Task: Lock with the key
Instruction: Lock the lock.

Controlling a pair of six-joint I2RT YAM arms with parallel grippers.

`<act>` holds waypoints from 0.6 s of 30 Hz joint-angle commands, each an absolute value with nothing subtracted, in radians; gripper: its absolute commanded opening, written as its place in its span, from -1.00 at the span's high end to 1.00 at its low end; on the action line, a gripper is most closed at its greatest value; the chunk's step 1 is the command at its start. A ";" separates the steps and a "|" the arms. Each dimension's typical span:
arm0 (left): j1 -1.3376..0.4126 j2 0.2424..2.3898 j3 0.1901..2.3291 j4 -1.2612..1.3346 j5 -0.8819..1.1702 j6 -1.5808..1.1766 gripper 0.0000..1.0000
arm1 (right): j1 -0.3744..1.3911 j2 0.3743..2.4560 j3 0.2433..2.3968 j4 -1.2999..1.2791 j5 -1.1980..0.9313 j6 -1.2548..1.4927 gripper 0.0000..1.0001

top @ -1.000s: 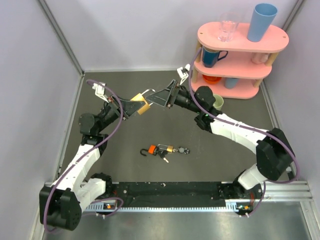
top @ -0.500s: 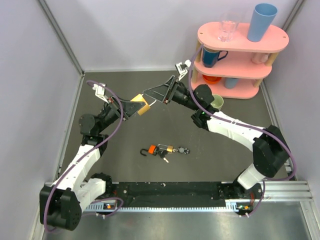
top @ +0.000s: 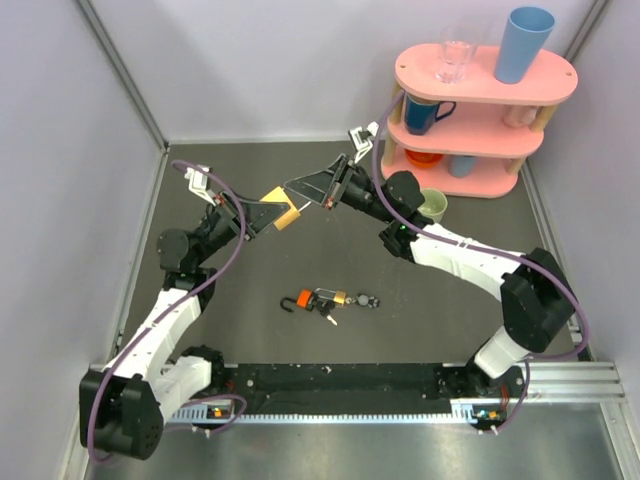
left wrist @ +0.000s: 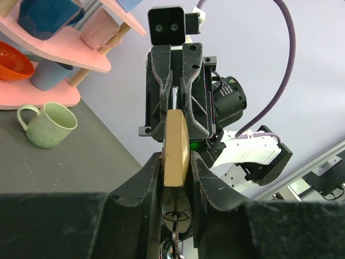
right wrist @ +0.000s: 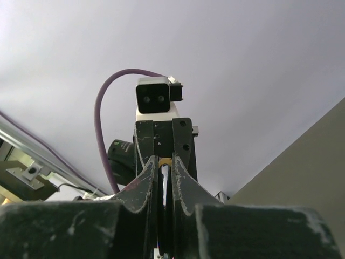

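Note:
The large brass padlock (top: 283, 209) hangs in the air at the back of the table, with my left gripper (top: 270, 213) shut on its body (left wrist: 176, 145). My right gripper (top: 297, 196) faces it from the right and is shut on the silver shackle (right wrist: 165, 186). In the left wrist view a thin metal piece (left wrist: 178, 229) hangs from the padlock's keyhole. The key lies in a small silver bunch (top: 327, 313) on the mat, beside an orange-and-black padlock (top: 304, 298), well below both grippers.
A tiny brass padlock (top: 340, 298) and a round ring (top: 366, 300) lie next to the bunch. A pink three-tier shelf (top: 478, 150) with cups stands at the back right, with a pale green mug (top: 434, 204) at its foot. Grey walls close in both sides.
My right gripper has moved a little left to the padlock and gone from open to shut on its shackle. The left arm and padlock have stayed put.

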State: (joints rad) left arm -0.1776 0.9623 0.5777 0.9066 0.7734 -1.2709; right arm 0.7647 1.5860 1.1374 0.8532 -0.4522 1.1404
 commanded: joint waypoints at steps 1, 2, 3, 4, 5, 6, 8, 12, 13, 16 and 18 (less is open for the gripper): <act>-0.173 0.960 0.604 1.039 0.753 -1.255 1.00 | 0.782 1.578 1.146 0.922 -0.440 1.158 1.00; -0.173 0.962 0.604 1.039 0.756 -1.252 1.00 | 0.784 1.578 1.147 0.919 -0.439 1.152 1.00; -0.175 0.962 0.604 1.037 0.753 -1.252 1.00 | 0.782 1.577 1.150 0.914 -0.439 1.149 1.00; -0.173 0.962 0.604 1.035 0.755 -1.250 1.00 | 0.784 1.574 1.150 0.907 -0.439 1.144 1.00; -0.173 0.962 0.604 1.035 0.756 -1.244 1.00 | 0.784 1.571 1.150 0.904 -0.436 1.138 1.00; -0.173 0.962 0.606 1.035 0.756 -1.241 1.00 | 0.782 1.569 1.150 0.899 -0.436 1.135 1.00; -0.173 0.962 0.610 1.023 0.762 -1.229 0.99 | 0.782 1.560 1.149 0.882 -0.431 1.123 1.00; -0.173 0.954 0.629 0.967 0.772 -1.184 0.59 | 0.782 1.546 1.147 0.861 -0.428 1.106 1.00; -0.173 0.953 0.635 0.951 0.772 -1.171 0.48 | 0.782 1.543 1.147 0.854 -0.428 1.103 1.00; -0.173 0.946 0.673 0.852 0.781 -1.105 -0.07 | 0.781 1.529 1.150 0.821 -0.423 1.083 1.00; -0.173 0.945 0.713 0.772 0.778 -1.052 -0.37 | 0.782 1.514 1.154 0.787 -0.419 1.062 1.00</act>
State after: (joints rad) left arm -0.1776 0.9657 0.6151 0.8413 0.7795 -1.1782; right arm 0.7685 1.5848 1.1366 0.7868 -0.4442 1.0950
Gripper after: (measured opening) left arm 0.565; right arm 0.058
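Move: The left hand has the lock's brass body between its fingers, its middle within a centimetre or so of the hand point. From the right hand, already shut on the shackle, that body lies about 4 cm to the left, 3 cm back and 2 cm lower. The orange lock with its keys is on the table, roughly 6 cm back, 8 cm right and 37 cm below the left hand. The left fingers end their grip on the lock's body, opening from about a quarter to over half way while the hand stays nearly in place. The right hand keeps its pinch on the shackle, first almost still, then sinks about 1.5 cm and tilts slightly, taking the lock down between the opening jaws. ##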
